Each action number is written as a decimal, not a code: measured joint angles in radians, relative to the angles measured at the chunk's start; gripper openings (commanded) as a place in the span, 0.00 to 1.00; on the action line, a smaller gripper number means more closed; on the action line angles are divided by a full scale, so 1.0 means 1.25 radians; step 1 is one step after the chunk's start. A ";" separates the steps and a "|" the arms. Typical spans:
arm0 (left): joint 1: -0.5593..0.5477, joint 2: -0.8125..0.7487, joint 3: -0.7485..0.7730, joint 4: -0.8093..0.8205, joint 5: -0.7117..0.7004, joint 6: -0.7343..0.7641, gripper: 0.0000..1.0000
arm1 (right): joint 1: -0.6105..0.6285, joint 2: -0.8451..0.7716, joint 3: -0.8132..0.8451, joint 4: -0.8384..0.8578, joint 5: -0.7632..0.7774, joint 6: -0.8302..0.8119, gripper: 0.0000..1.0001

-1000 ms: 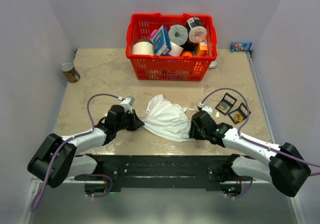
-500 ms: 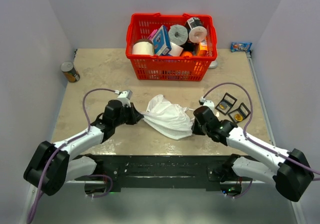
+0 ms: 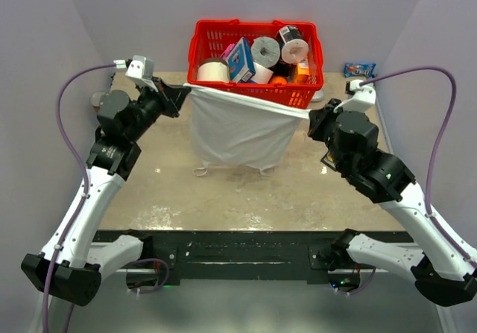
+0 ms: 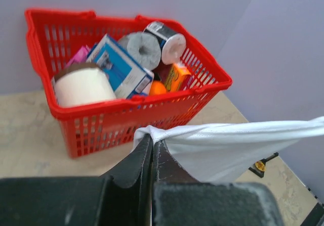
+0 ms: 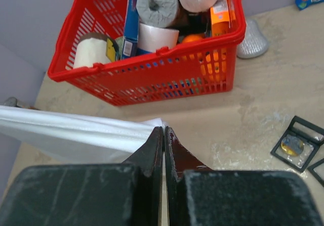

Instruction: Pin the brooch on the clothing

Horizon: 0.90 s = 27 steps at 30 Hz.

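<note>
The clothing, a white top with thin straps, hangs stretched in the air in front of the basket, and its straps reach down toward the table. My left gripper (image 3: 181, 92) is shut on its left top corner, with the fabric (image 4: 228, 145) bunched at the fingertips (image 4: 152, 137). At the right top corner my right gripper (image 3: 310, 117) is shut on the cloth (image 5: 66, 130), which is pinched between the tips (image 5: 163, 130). A small gold brooch (image 5: 292, 145) lies in a black square box on the table at the right and also shows in the left wrist view (image 4: 259, 165). My right arm hides it in the top view.
A red basket (image 3: 223, 102) full of paper rolls and boxes stands just behind the clothing. A silver object (image 5: 251, 41) lies by its right corner. A snack packet (image 3: 359, 70) sits at the far right, and a can (image 3: 97, 100) at the far left is partly behind my left arm.
Both arms rose from the table and moved apart and back. The crumpled clothing is lifted and pulled taut between them. The right gripper shut on the cloth.
</note>
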 measured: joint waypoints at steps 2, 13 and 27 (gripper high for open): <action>0.000 0.009 0.056 -0.014 0.018 0.023 0.00 | 0.000 0.008 0.032 0.016 0.012 -0.022 0.00; 0.000 -0.016 0.023 -0.097 0.026 0.083 0.00 | 0.000 -0.002 -0.007 0.054 0.010 -0.090 0.00; 0.000 -0.163 0.098 -0.006 0.057 0.081 0.00 | 0.000 -0.024 0.200 0.134 -0.176 -0.208 0.00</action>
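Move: The clothing already hangs stretched between both hands, its middle some 15 cm to the left hand's right, 5 cm back and 13 cm lower; from the right hand it is about 15 cm left, 1 cm ahead, 13 cm lower. The red basket's middle is about 29 cm ahead of the right hand, 15 cm left and 25 cm down. The nearer brooch case lies 6 cm ahead, 11 cm right, 34 cm down. Both grippers keep their shut pinch on the clothing's two top corners and, after a small bob of a few centimetres up and down, lift it clear higher: the right about 15 cm up and slightly back, the left roughly 12 cm up while drawing 8 cm back towards its base. Both hands tip their fingers upward some 20 degrees; the right also turns a little counter-clockwise. ##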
